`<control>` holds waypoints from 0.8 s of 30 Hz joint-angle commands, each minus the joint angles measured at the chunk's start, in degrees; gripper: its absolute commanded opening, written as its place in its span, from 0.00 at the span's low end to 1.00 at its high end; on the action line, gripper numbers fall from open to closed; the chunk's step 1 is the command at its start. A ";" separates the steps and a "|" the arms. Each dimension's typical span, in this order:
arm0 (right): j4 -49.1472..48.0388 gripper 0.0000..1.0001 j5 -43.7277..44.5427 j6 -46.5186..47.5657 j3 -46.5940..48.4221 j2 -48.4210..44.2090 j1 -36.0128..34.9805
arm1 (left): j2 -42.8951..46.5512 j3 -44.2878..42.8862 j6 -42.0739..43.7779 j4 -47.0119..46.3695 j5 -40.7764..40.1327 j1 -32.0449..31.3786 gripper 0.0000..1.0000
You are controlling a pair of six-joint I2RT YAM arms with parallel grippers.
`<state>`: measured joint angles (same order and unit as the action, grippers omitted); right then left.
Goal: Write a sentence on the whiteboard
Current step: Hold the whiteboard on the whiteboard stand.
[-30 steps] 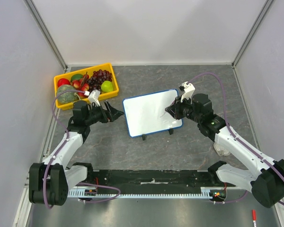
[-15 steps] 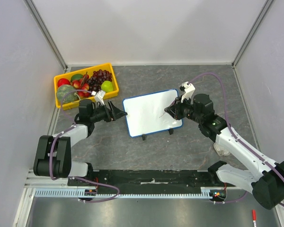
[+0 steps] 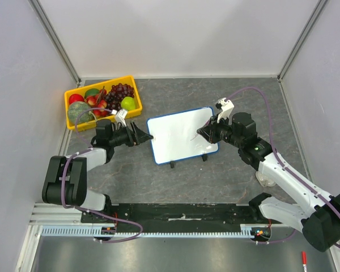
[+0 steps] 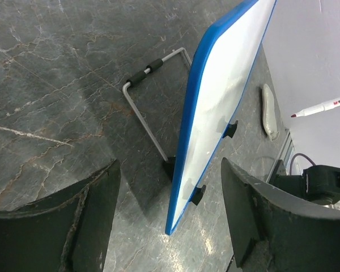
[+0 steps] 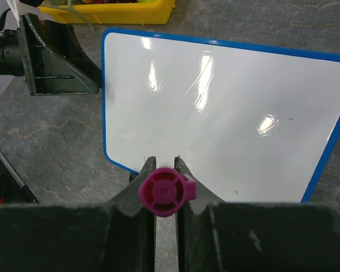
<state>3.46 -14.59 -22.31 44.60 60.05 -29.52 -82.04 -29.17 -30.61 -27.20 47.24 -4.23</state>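
The whiteboard (image 3: 181,135) stands tilted on its two black feet mid-table; its blue-framed face is blank in the right wrist view (image 5: 232,107), and no sentence shows on it. My left gripper (image 3: 143,136) is open, its fingers either side of the board's left edge without touching it (image 4: 167,175). The board shows edge-on there (image 4: 226,96). My right gripper (image 3: 204,134) is shut on a marker (image 5: 163,191) with a magenta end cap, pointing at the board's lower right area. The marker's red tip shows in the left wrist view (image 4: 323,106), well clear of the surface.
A yellow tray (image 3: 99,84) of fruit stands at the back left, close behind my left arm. The board's wire stand (image 4: 153,113) props it from behind. A pale pad (image 3: 266,180) lies under my right arm. A spare red marker (image 3: 304,259) lies off the table, front right.
My left arm has folded lower and its open gripper has slid a little right, up to the board's left edge. The right gripper and marker have barely moved.
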 commanded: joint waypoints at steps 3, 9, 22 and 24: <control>-4.85 0.00 -1.05 -0.02 1.28 -0.11 -0.19 | -2.68 -0.71 0.46 -5.58 3.20 -1.04 0.74; -7.51 0.00 -3.07 -0.81 -0.48 -0.02 -0.19 | -6.99 -3.00 1.17 -8.04 5.93 -2.89 0.69; -14.79 0.00 -7.11 -0.81 -1.53 3.49 -1.50 | -13.15 -3.62 2.66 -13.58 11.55 -3.86 0.54; -16.73 0.00 -7.73 -0.99 -1.80 4.45 -2.12 | -12.97 -3.26 2.57 -13.84 11.38 -4.03 0.53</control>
<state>-6.61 -19.84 -22.98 43.42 63.18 -30.59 -95.07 -31.88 -30.26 -36.16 55.66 -7.75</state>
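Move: The whiteboard's left edge is about 4 cm to the right of my open left hand, some 1 cm back and 2 cm below it. The left hook of the stand is about 11 cm right, 10 back and 9 lower; the fruit basket is some 17 cm ahead and 18 left, 8 lower. For my right hand, already holding the marker, the whiteboard's middle lies about 5 cm ahead, 7 left and 13 below. I ease my left hand about 3 cm right and 2.5 cm down so its jaws pass either side of the whiteboard's left edge, turning some 10 degrees clockwise and closing them partway. Meanwhile my right hand keeps its hold on the marker, lifts about 2 cm, then carries it some 2.5 cm left over the board, sinking a little at the end. ##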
